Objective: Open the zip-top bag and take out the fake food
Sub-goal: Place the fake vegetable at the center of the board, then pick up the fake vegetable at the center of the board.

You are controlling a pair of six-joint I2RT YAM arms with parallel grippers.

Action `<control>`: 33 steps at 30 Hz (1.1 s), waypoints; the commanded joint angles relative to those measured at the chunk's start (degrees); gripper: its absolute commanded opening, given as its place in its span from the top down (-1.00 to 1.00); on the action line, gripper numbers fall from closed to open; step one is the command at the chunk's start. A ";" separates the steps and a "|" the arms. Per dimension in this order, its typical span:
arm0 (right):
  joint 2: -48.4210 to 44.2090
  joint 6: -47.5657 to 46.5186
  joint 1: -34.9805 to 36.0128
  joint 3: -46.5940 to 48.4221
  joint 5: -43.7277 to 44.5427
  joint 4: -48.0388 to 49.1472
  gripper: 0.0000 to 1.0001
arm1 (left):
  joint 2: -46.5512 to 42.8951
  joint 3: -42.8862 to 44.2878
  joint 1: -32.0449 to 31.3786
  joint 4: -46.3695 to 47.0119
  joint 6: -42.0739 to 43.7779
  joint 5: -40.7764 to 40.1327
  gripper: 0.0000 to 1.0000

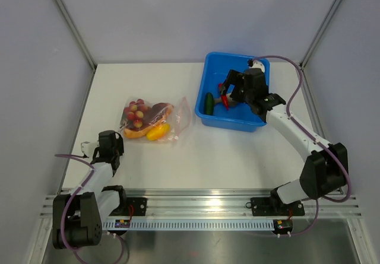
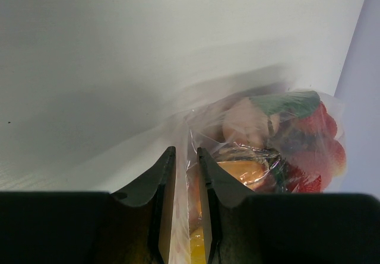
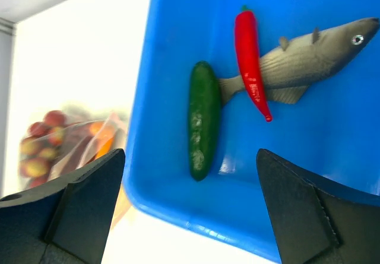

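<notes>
The zip-top bag lies on the table left of centre, with red grapes and orange-yellow pieces of fake food inside. My left gripper sits at the bag's near-left edge. In the left wrist view its jaws stand narrow, parted around the clear film of the bag. My right gripper hangs open over the blue tub, nothing between its fingers. In the tub lie a green cucumber, a red pepper and a grey fish.
The blue tub stands at the back right of the white table. Grey walls with metal posts close in the left, back and right sides. A metal rail runs along the near edge between the arm bases.
</notes>
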 commanded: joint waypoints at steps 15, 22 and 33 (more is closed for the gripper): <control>-3.89 3.28 10.57 -5.27 -8.33 9.27 -0.47 | -0.96 1.98 -0.25 0.78 -0.66 0.12 0.54; 3.04 2.66 15.68 -1.84 -6.46 7.25 -0.32 | -1.75 1.98 -0.25 -1.33 -1.63 -1.28 0.54; 9.55 1.95 19.99 1.41 -4.44 7.08 -0.04 | -4.13 1.98 -0.16 -5.37 -3.39 -4.36 0.56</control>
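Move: The yellow pepper in the bag lies about 31 cm to the right gripper's left, some 11 cm back and 18 cm below. The bag's open end is nearer, roughly 20 cm left and 5 cm back. Down in the blue box, the cucumber lies about 8 cm left and 1 cm ahead, the red chili 2 cm left and 5 cm ahead. From the left gripper the pepper is about 18 cm right, 3 cm ahead and slightly below. Swing the right gripper about 15 cm left and 8 cm back, out over the blue box's left wall to the bag's open end. Let it rise a couple of centimetres first, then sink, turning it some 20 degrees counter-clockwise and narrowing the empty fingers from wide to about half open. Keep the left gripper at the bag's left edge. ##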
